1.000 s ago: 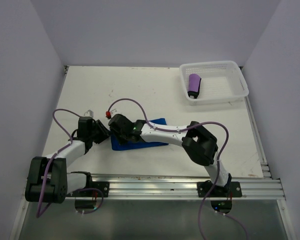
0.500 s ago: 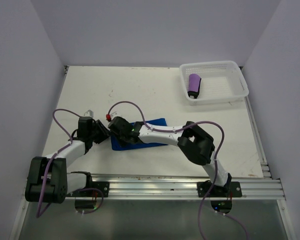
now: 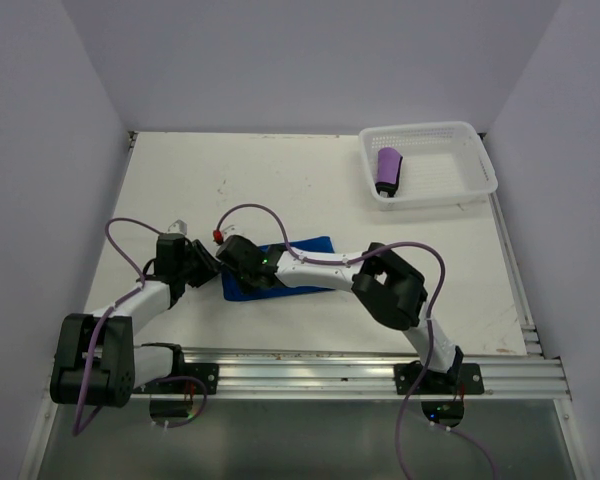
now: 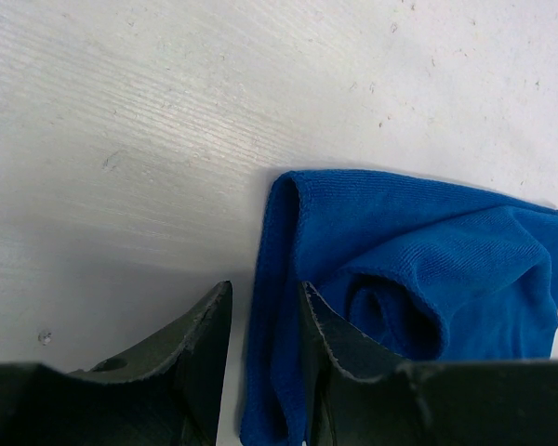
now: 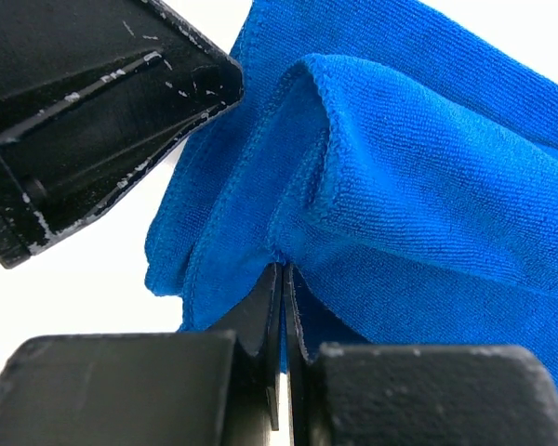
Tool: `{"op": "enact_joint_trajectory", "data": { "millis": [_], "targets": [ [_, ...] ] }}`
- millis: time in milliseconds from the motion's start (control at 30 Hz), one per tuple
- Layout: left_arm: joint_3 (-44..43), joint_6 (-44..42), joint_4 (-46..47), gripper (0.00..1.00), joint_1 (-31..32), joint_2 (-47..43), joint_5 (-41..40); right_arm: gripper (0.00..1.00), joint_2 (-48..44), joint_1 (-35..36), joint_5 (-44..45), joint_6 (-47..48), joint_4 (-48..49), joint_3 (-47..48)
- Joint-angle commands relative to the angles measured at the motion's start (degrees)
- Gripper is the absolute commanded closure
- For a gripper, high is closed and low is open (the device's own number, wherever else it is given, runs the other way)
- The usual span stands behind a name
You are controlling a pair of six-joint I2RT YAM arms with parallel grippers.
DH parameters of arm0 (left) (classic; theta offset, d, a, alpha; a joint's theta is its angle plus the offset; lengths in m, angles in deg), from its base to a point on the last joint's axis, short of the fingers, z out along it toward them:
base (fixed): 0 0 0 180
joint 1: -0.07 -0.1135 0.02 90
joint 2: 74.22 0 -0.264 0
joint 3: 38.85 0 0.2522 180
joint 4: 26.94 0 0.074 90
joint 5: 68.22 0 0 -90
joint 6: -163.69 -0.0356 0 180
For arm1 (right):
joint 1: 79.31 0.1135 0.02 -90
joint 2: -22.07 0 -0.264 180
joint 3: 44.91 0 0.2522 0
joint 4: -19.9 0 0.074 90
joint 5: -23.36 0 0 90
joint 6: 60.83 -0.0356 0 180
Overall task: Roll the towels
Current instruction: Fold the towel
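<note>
The blue towel (image 3: 313, 245) lies bunched on the table left of centre, mostly under my right arm. My right gripper (image 5: 281, 269) is shut on a raised fold of the blue towel (image 5: 428, 186). My left gripper (image 4: 265, 288) sits at the left end of the blue towel (image 4: 418, 242). Its jaws stand apart astride the folded edge, with a strip of bare table between the left finger and the cloth. In the top view the left gripper (image 3: 208, 265) and the right gripper (image 3: 236, 262) meet there. The purple towel (image 3: 388, 170) lies rolled in the basket.
The white mesh basket (image 3: 435, 196) stands at the table's far right corner. The left gripper's black finger (image 5: 102, 102) fills the upper left of the right wrist view. A purple cable (image 3: 265, 206) loops above the towel. A metal rail (image 3: 330, 368) runs along the near edge.
My right gripper has closed on a fold of the blue towel and its arm has eased slightly down. The left arm has not moved.
</note>
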State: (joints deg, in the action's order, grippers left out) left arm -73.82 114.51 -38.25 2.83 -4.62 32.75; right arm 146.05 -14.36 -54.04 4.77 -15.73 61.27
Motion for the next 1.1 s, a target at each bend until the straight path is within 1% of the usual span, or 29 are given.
{"op": "enact_joint_trajectory", "data": {
  "millis": [0,167,367,567,633,733,867,933,1000,1067],
  "targets": [
    [0.29,-1.71,0.0,0.62,0.22,-0.96,0.2,1.0,-4.8,0.88,1.73,0.06,0.78,-0.23],
    [0.21,-1.53,0.26,0.62,0.22,-0.96,0.2,1.0,-7.0,2.81,3.04,0.06,0.6,-0.23],
    [0.03,-1.35,0.35,0.62,0.22,-0.79,0.38,1.0,-5.16,4.13,1.2,-1.17,0.51,0.65],
    [0.29,-1.44,0.18,0.62,0.22,-0.79,0.2,1.0,-5.24,4.57,-1.0,-2.75,2.18,-0.93],
    [0.21,-1.44,0.35,0.62,0.22,-0.7,0.2,0.93,-4.46,4.57,-0.74,-2.76,1.83,-0.75],
    [0.03,-1.36,0.27,0.62,0.31,-0.7,0.2,0.75,-3.75,4.57,-0.82,-2.58,1.04,-0.23],
    [-0.23,-1.44,-0.26,0.62,0.22,-0.87,-0.41,0.73,-6.29,4.4,0.31,-2.23,1.65,-1.54],
    [-0.41,-1.62,-0.7,0.62,0.22,-1.05,-0.59,0.68,-8.39,4.22,1.28,-1.7,1.92,-2.24],
    [-0.67,-1.71,-0.88,0.62,0.22,-1.4,-1.21,0.61,-9.63,4.22,2.34,-1.44,1.57,-3.29],
    [-1.72,-1.88,-1.58,0.62,0.22,-1.66,-1.64,0.59,-13.05,4.22,3.39,-1.7,1.21,-5.83]
  ]
}}
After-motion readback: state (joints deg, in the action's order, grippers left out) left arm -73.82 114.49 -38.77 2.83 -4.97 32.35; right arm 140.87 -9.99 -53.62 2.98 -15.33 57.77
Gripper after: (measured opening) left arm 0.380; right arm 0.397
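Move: The blue towel's near edge, where the fold pinched in the right hand is going, lies about 3 cm back from that hand, level left to right and roughly 1 cm below. The towel's near-left corner is some 4 cm left and 3 cm back, its middle about 8 cm right and 5 cm ahead, the black left gripper about 6 cm left and 6 cm ahead. From the left hand, the near edge's gripped stretch lies some 8 cm back and 6 cm right. The blue towel's top layer, still pinched near its left end between the right fingertips, is lifted about 3 cm, then drawn back some 4 cm and a little left, towards the near edge. There the right fingers stop and open, letting go; still opening, they shift about 1 cm right. ##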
